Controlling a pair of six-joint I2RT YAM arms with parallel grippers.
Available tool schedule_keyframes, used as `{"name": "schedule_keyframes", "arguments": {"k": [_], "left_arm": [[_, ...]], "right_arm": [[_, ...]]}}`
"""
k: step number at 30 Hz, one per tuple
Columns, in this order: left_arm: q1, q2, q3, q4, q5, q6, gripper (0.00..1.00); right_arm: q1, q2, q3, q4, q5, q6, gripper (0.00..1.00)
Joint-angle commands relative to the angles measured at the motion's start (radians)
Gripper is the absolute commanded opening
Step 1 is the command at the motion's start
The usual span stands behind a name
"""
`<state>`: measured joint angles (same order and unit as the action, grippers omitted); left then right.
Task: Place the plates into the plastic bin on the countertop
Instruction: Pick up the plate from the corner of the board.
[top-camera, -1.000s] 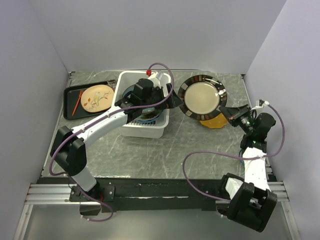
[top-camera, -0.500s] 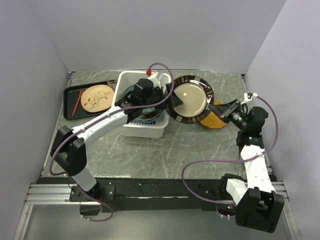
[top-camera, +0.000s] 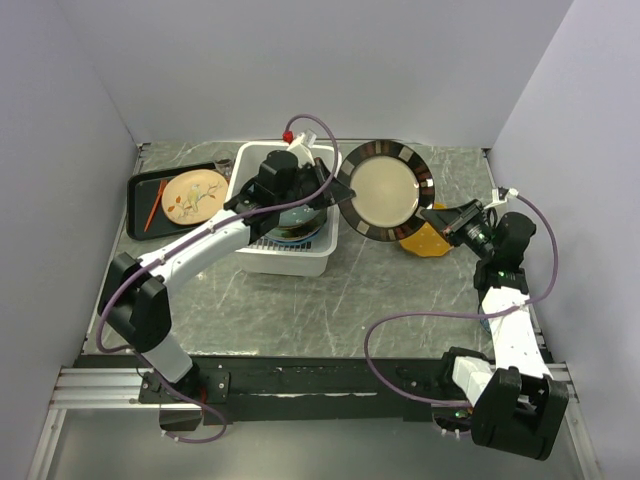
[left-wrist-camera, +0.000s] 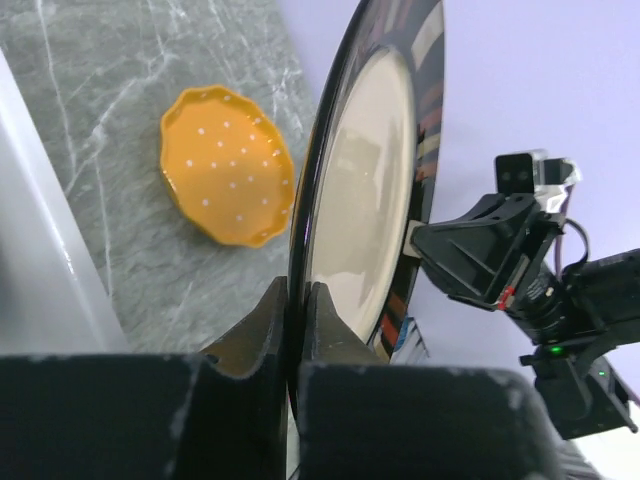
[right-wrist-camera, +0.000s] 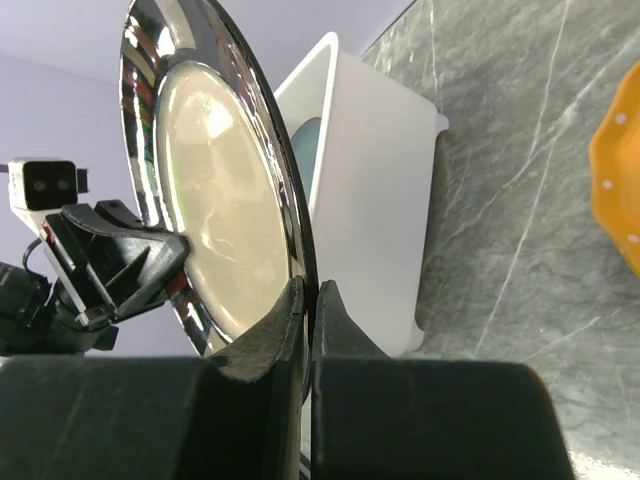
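A tan dark-rimmed plate (top-camera: 385, 190) hangs tilted in the air just right of the white plastic bin (top-camera: 262, 255). My left gripper (top-camera: 341, 190) is shut on its left rim and my right gripper (top-camera: 432, 213) is shut on its right rim. The left wrist view shows the plate (left-wrist-camera: 365, 200) edge-on between my left gripper's (left-wrist-camera: 297, 300) fingers. The right wrist view shows it (right-wrist-camera: 215, 200) in my right gripper (right-wrist-camera: 310, 295), next to the bin (right-wrist-camera: 380, 180). Stacked dark plates (top-camera: 292, 228) lie in the bin. An orange dotted plate (top-camera: 422, 245) lies on the countertop (top-camera: 380, 290), partly under the held plate.
A flat black tray (top-camera: 140, 205) at the back left holds a tan patterned plate (top-camera: 195, 195) and a red stick (top-camera: 152, 205). A small glass (top-camera: 222, 160) stands behind it. Walls close in the left, back and right.
The tan plate has moved left toward the bin, carried by my right gripper, and now stands more upright. My left wrist has shifted back and its gripper now grips the left rim.
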<state>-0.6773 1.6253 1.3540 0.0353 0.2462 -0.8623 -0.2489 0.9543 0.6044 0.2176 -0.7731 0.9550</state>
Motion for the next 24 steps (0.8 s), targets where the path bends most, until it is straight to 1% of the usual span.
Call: {"name": "schedule_keyframes", "arguments": {"k": [1,8,10,15,16,18,19,21,22,24], "left_arm": [[-0.027,-0.002,-0.001,0.009,0.015,0.083,0.01],[-0.027,-0.008,-0.006,0.009,0.011,0.083,0.01],[-0.027,-0.008,-0.004,0.011,0.008,0.08,0.01],[-0.027,-0.012,-0.006,0.006,-0.002,0.08,0.01],[-0.027,-0.013,-0.007,0.006,-0.002,0.082,0.01],[-0.027,-0.015,-0.007,0.006,-0.004,0.082,0.01],[-0.027,-0.015,-0.004,0.005,-0.005,0.082,0.01],[-0.027,-0.015,-0.003,0.003,-0.005,0.083,0.01],[-0.027,-0.015,-0.003,0.002,-0.005,0.083,0.01],[-0.027,-0.013,-0.001,0.002,-0.005,0.083,0.01]], "right_arm": [[0.025,-0.022,0.08,0.175,-0.075,0.037,0.0],[0.026,-0.02,0.093,0.134,-0.063,0.002,0.0],[0.025,-0.014,0.094,0.141,-0.066,0.007,0.03],[0.026,0.0,0.095,0.144,-0.078,0.002,0.19],[0.025,0.001,0.094,0.15,-0.078,0.005,0.33],[0.025,0.001,0.089,0.152,-0.074,0.005,0.49],[0.025,0.0,0.089,0.141,-0.072,0.002,0.65],[0.026,-0.003,0.097,0.112,-0.054,-0.021,0.78],[0.026,-0.003,0.1,0.086,-0.049,-0.03,0.87],[0.025,-0.011,0.106,0.065,-0.026,-0.054,0.94]]}}
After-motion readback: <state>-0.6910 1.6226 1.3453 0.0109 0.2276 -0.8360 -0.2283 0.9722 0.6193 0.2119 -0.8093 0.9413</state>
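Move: The plate is already pinched by both grippers. Its middle lies about 9 cm right of the left gripper, 2 cm ahead and nearly level, and 8 cm left, 5 cm ahead and 2 cm above the right one. On the counter, the orange plate lies 10 cm ahead of the right gripper, 7 cm right and some 24 cm below. The bin's middle is roughly 13 cm left of the left gripper, 9 cm ahead and 22 cm below. Hold the plate's left rim pinched in the shut left gripper and stay in place, sinking only about 1 cm as you take the plate over. After a short wait, open the right gripper nearly wide to let go of the opposite rim, leaving the fingers around that edge while the hand shifts about 1 cm left. ##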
